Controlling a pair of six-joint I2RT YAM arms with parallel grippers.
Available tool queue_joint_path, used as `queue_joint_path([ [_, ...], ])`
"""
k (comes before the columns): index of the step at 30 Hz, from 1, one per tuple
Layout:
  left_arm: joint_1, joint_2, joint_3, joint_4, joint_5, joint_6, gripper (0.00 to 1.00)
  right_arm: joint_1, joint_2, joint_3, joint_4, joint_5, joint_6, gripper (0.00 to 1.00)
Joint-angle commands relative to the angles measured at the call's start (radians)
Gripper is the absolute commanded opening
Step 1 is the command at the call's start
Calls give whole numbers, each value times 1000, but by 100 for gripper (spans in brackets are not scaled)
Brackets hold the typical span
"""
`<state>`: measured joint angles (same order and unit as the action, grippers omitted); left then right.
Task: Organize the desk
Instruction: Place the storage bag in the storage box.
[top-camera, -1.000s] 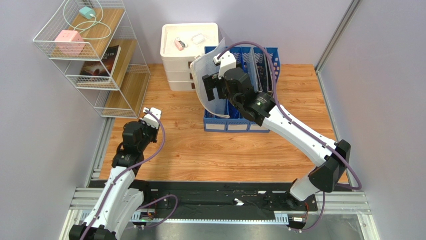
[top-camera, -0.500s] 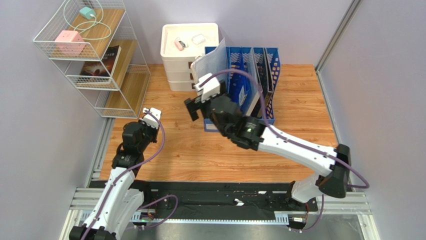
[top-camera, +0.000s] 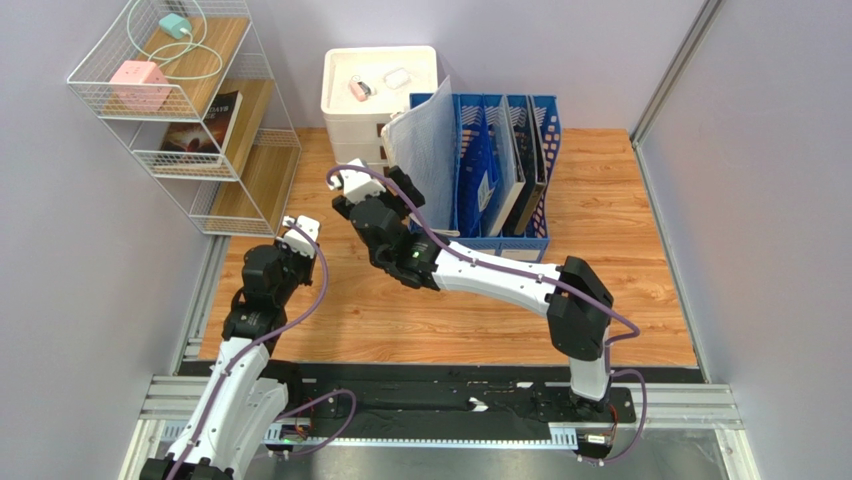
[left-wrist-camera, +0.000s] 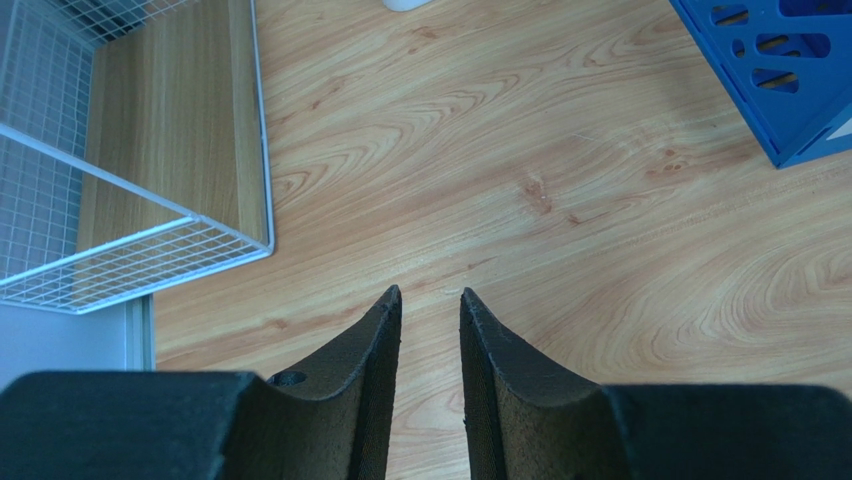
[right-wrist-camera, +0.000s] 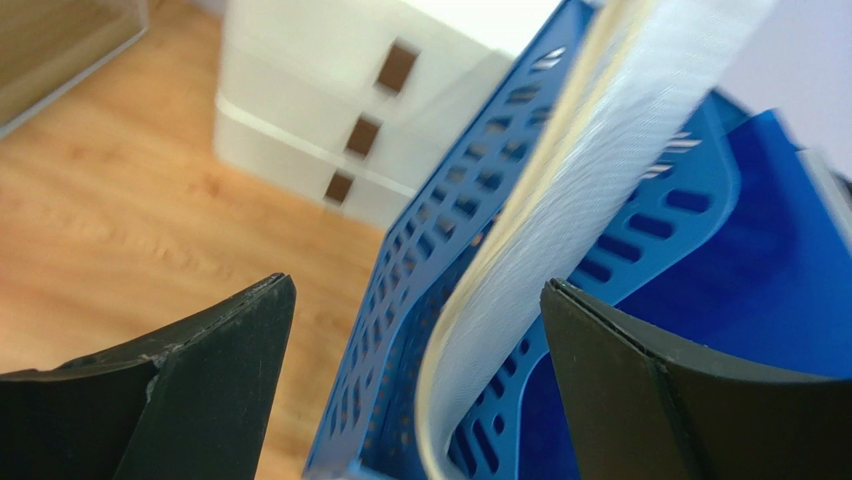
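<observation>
The desk (top-camera: 400, 310) is a light orange-brown wooden top. At its back stands a blue file rack (top-camera: 500, 170), and a white translucent folder (top-camera: 425, 150) leans to the left in its leftmost slot. My right gripper (top-camera: 385, 192) hovers just left of the rack, open wide. In the right wrist view the folder (right-wrist-camera: 560, 240) and the rack (right-wrist-camera: 420, 330) lie beyond the open right gripper (right-wrist-camera: 416, 283), untouched. My left gripper (top-camera: 295, 240) hangs over the desk's left side. The left wrist view shows the left gripper (left-wrist-camera: 430, 291) with a narrow empty gap above bare wood (left-wrist-camera: 560, 180).
A white drawer unit (top-camera: 380, 100) with small items on top stands left of the rack. A white wire shelf (top-camera: 190, 110) holding a pink box, a cable and a book fills the far left corner. Grey walls close in both sides.
My right gripper has pulled back from the folder, moving left and toward the near side. The folder, bent before, still leans to the left in the rack. The left arm has not moved.
</observation>
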<state>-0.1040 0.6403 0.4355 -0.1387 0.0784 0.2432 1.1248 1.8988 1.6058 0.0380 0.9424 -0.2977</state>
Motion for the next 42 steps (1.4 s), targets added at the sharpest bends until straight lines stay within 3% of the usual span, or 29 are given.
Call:
queue_joint_path([
  [1,7,-16,34,8,29,-7,35,-48,49,141,140,128,-60,97],
  [7,9,-19,29,13,24,-1,34,-79,154,327,48,141,-38,95],
  [9,9,-21,29,14,23,-2,34,-89,181,384,4,147,-18,80],
  [12,9,-21,26,17,21,-1,34,-111,195,431,-77,153,35,67],
  [18,9,-19,26,19,23,2,34,-148,161,410,-153,162,106,64],
  [21,9,-19,25,21,27,2,34,-151,111,332,-132,165,118,42],
  [22,9,-19,25,22,27,4,34,-151,99,294,-122,170,118,17],
  [23,9,-19,25,21,29,4,34,-151,76,274,-110,170,115,5],
  [24,9,-18,25,19,29,2,34,-152,65,255,-77,167,102,0],
  [26,9,-18,25,17,31,4,34,-152,39,203,-47,159,85,0],
  [29,9,-22,25,21,29,4,34,-154,7,97,129,135,-9,0],
  [33,9,-22,22,22,31,5,34,-154,-50,-94,545,72,-168,0],
  [36,9,-21,19,27,34,7,34,-158,-72,-162,747,46,-283,0],
  [42,9,-21,17,27,38,4,35,-163,-47,-147,1019,-20,-517,0],
])
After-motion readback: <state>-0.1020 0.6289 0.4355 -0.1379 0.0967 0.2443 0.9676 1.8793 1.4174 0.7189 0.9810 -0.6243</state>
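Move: The storage bag leans out to the left in the storage box's leftmost slot, its middle about 9 cm ahead of the right hand, 7 cm to its right and some 5 cm lower. The box's middle is roughly 8 cm ahead and 18 cm right, with the blue folder also about 8 cm ahead and 18 cm right; the white drawers stand some 22 cm ahead and 3 cm left. From the left hand, the bag is about 16 cm ahead and 24 cm right, slightly higher. The right hand's fingers shut on the storage bag's near edge and pinch it: still open at first, the hand rises and reaches forward about 7 cm, then swings some 6 cm to the right and dips while turning clockwise and closing. Keeping its hold, it draws slightly back, then lifts about 2 cm with the fingertips tilting up. ##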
